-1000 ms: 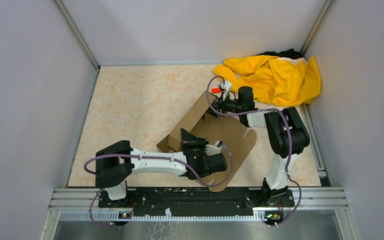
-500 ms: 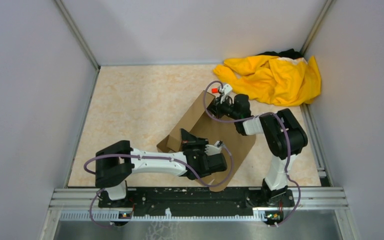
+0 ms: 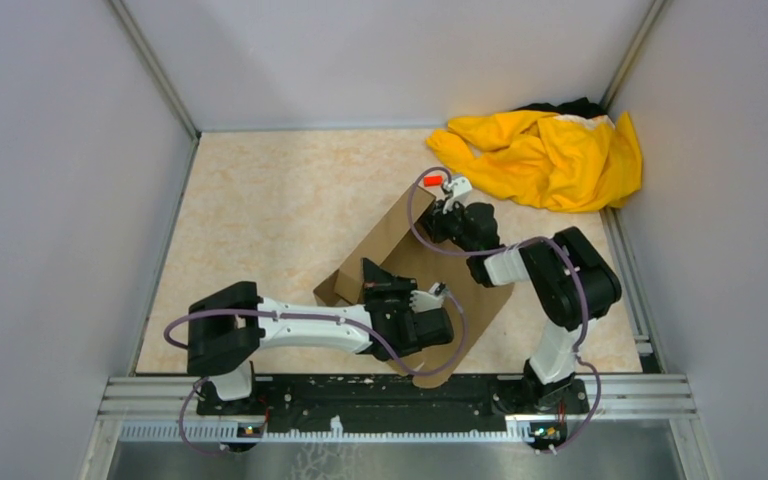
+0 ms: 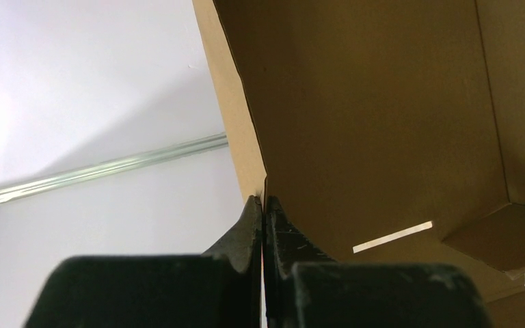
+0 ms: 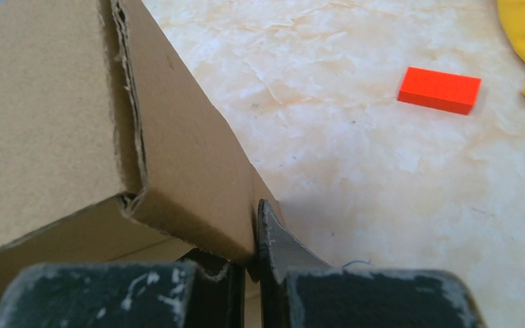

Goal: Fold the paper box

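Note:
The paper box (image 3: 388, 236) is a brown cardboard sheet partly raised at mid-table, with one long wall standing and a rounded flap lying toward the arms. My left gripper (image 3: 370, 272) is shut on the near end of a raised wall; in the left wrist view its jaws (image 4: 264, 202) pinch the cardboard edge (image 4: 246, 137), with the box's inside (image 4: 369, 123) to the right. My right gripper (image 3: 433, 214) holds the far end; in the right wrist view it (image 5: 255, 222) is shut on a folded wall panel (image 5: 178, 171) beside a torn corner.
A small red block (image 3: 433, 181) (image 5: 439, 89) lies on the marbled table just beyond the right gripper. A crumpled yellow cloth (image 3: 550, 155) fills the far right corner. Grey walls enclose the table on three sides.
The right gripper has closed on the box's far wall and turned a little. The box's near flap shifted a little. The left arm has held still.

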Robot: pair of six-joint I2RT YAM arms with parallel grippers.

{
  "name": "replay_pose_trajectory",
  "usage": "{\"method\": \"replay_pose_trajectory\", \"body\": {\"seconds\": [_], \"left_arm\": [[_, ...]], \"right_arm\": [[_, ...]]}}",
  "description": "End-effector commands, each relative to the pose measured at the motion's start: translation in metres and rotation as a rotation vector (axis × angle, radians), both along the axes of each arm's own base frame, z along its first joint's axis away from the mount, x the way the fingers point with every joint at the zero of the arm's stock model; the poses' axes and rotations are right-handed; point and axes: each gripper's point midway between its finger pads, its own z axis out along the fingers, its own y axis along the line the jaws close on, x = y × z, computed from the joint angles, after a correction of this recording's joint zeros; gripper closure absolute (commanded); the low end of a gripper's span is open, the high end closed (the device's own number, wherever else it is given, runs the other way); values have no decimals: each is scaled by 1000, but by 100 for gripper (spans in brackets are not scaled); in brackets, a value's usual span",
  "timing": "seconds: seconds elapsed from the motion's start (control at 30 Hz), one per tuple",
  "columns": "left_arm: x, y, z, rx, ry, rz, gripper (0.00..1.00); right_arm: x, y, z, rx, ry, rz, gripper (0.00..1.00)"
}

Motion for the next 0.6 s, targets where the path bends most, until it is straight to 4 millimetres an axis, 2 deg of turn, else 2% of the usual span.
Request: {"method": "replay_pose_trajectory", "body": {"seconds": [0.0, 0.07, 0.37, 0.57], "left_arm": [[-12, -13, -54, -99, 217, -59, 91], [-7, -11, -49, -120, 194, -37, 80], [15, -10, -25, -310, 144, 80, 65], [27, -30, 1, -449, 127, 108, 55]], "right_arm": [[-6, -16, 6, 48, 62, -165, 100], [-12, -17, 4, 47, 72, -166, 100], [-24, -34, -3, -8, 56, -253, 100], [-26, -42, -11, -25, 69, -315, 100]]}}
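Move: My left fingers are shut at the near edge of the box's long rim strip; the strip's middle lies about 6 cm ahead and 4 cm to the right, level with them. The box's left end flap is some 8 cm to their left and 3 cm back. My right hand already pinches the box's far corner, with the strip's middle about 8 cm left, 6 cm back and slightly higher. The red block is roughly 7 cm ahead and 2 cm right of this hand, down on the table. I keep my right fingers shut on the far corner and draw it about 4 cm to the right and back, turning that hand some 15 degrees clockwise. Meanwhile my left hand unpinches the rim strip, opening not quite halfway, and goes about 3 cm forward along with the box wall, right side rolling up, the parted fingers straddling the strip's edge. ##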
